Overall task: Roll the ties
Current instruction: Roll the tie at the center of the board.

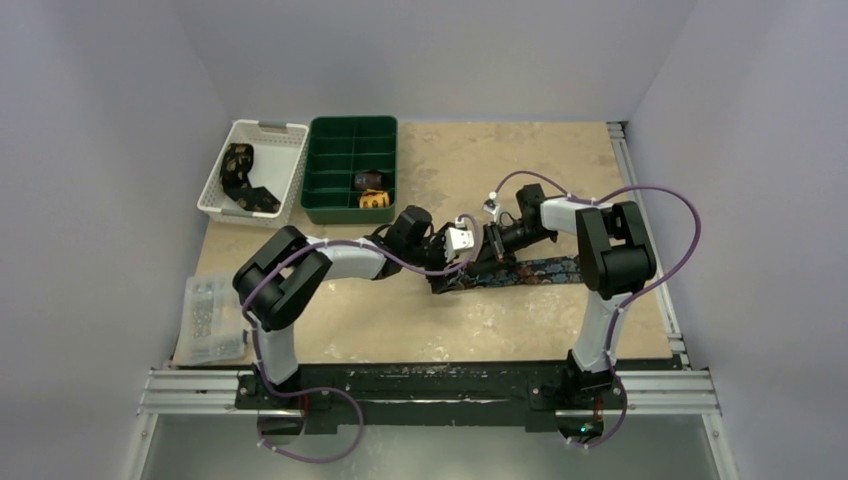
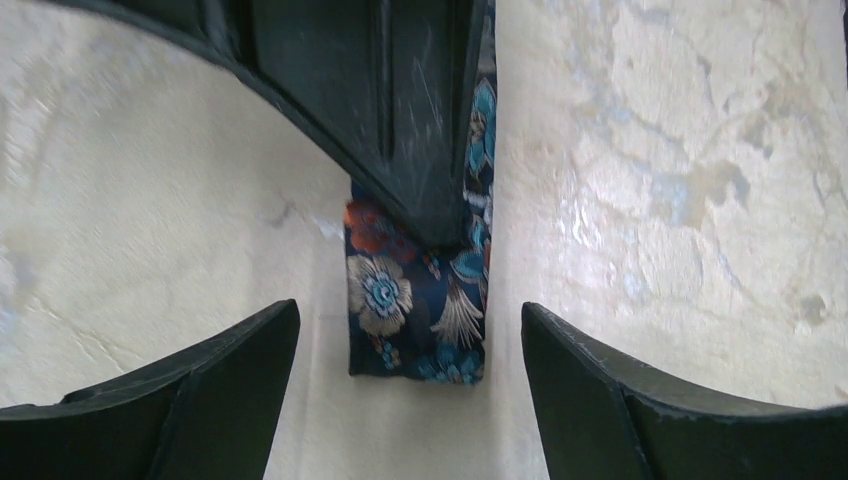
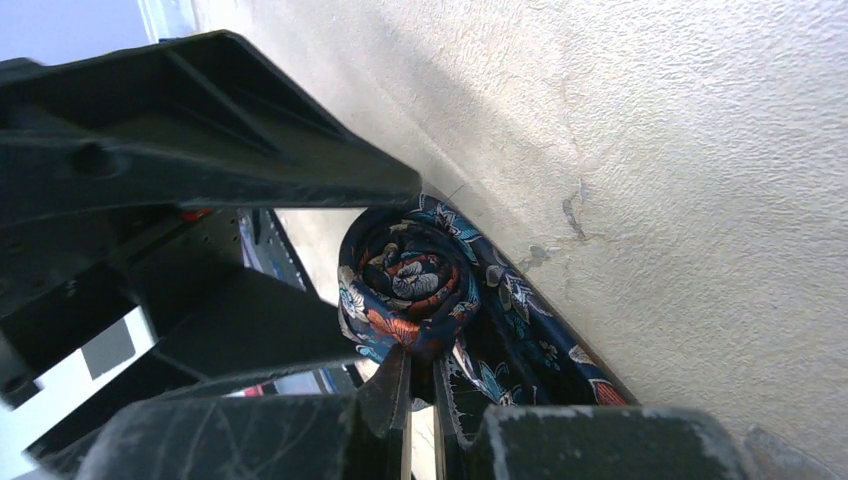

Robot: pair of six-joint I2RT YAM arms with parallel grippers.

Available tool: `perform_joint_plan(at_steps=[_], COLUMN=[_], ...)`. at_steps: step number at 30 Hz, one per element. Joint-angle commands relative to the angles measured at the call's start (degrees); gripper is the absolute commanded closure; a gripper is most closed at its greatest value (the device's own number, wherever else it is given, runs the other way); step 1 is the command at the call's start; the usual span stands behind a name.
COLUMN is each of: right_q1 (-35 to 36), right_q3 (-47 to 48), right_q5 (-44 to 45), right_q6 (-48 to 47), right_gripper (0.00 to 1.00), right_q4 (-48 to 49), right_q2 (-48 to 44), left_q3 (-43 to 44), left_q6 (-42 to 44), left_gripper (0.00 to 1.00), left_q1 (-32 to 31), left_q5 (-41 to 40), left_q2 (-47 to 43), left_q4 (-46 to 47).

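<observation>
A dark navy tie [image 1: 530, 270] with a flower print lies flat across the table's middle. In the right wrist view its end is wound into a small roll [image 3: 408, 280], and my right gripper [image 3: 420, 365] is shut on the roll's lower edge. My left gripper [image 2: 408, 310] stands open just above the table, one finger [image 2: 200, 400] on each side of the tie's folded end [image 2: 415, 330] without touching it. From above, both grippers [image 1: 455, 268] [image 1: 487, 258] meet at the tie's left end. Two rolled ties [image 1: 372, 190] sit in the green tray.
A green compartment tray [image 1: 330, 150] and a white basket [image 1: 275, 135] holding a black-and-gold tie [image 1: 240, 175] stand at the back left. A clear plastic box [image 1: 210, 320] lies at the near left. Purple cables [image 1: 660, 200] loop over the arms.
</observation>
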Motion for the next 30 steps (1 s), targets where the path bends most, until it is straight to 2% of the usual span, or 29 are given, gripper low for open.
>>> perform_joint_plan(at_steps=[1,4,8,16,18,20,21,23,24,28,30], right_q1=[-0.25,-0.58,-1.09,-1.32,-1.32,-1.32,-1.32,-1.41,-1.42,-2.42,-4.12], right_q3=[-1.48,-1.88,-1.57,-0.26,-0.14,-0.05,0.07,0.47,0.97,3.62,4.43], right_q5=[9.08,9.5,9.34,9.17,8.96,8.59,8.4,8.03,7.87,5.23,4.83], right_q6=[-3.82,-4.4,-5.36,-5.33,-5.26,-5.23,-5.25,-5.23,-5.57,-7.03,-7.33], right_gripper=[1.0,1.0,1.0,1.0,1.0,1.0,1.0,1.0,0.97,0.64,0.58], right_q4=[-1.26,-1.85,-3.24,-3.77,-3.69,-3.84,-4.0,-4.42,-4.9,-9.3,-11.5], right_q2=[1.03,1.22,2.24,3.32,3.26,3.1,2.9,2.5,2.42,0.41,-1.15], left_q3=[1.62,1.73,0.55,-0.7,-0.35,-0.63,-0.58,-0.78,-1.05,-0.66,-0.54], left_q6=[-3.6,-2.96,-0.6,5.05,5.55,6.01,6.19,6.52,6.88,6.98,6.38], left_gripper=[0.2,0.24,0.36,0.38,0.47,0.65,0.7,0.75,0.77,0.86,0.9], left_q1=[-0.6,-1.41,-2.79,-2.93,-2.94,-2.93,-2.9,-2.88,-2.93,-2.72,-2.64], left_q5=[2.56,2.76,1.52,1.58,0.83,-0.17,-0.46,-1.24,-1.62,-2.21,-2.28], left_q2=[1.17,2.27,2.83,3.21,3.49,3.59,3.64,3.43,3.32,3.34,3.24], left_q4=[12.25,13.86,14.11,8.41,6.76,6.22,5.53,4.58,4.64,3.18,3.02])
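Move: The tie roll sits just off the open left fingers, some 2 cm to that hand's right, level with it fore and aft, about 2 cm below. From the right hand, whose shut tips pinch the roll's side, the roll's middle is roughly 2 cm to the left and 1 cm lower. The middle of the tie's flat tail lies about 9 cm to the right of the right hand and 1 cm farther out; the green tray is some 23 cm ahead and 20 cm left of the left hand. Rightward and up about 3 cm over the tie roll, then down and slightly back left, the open left hand comes onto the roll and closes its fingers on it front and back. Meanwhile the right hand keeps its pinch and eases about 1 cm right, back and down, then opens its fingers partway once the left has closed. ##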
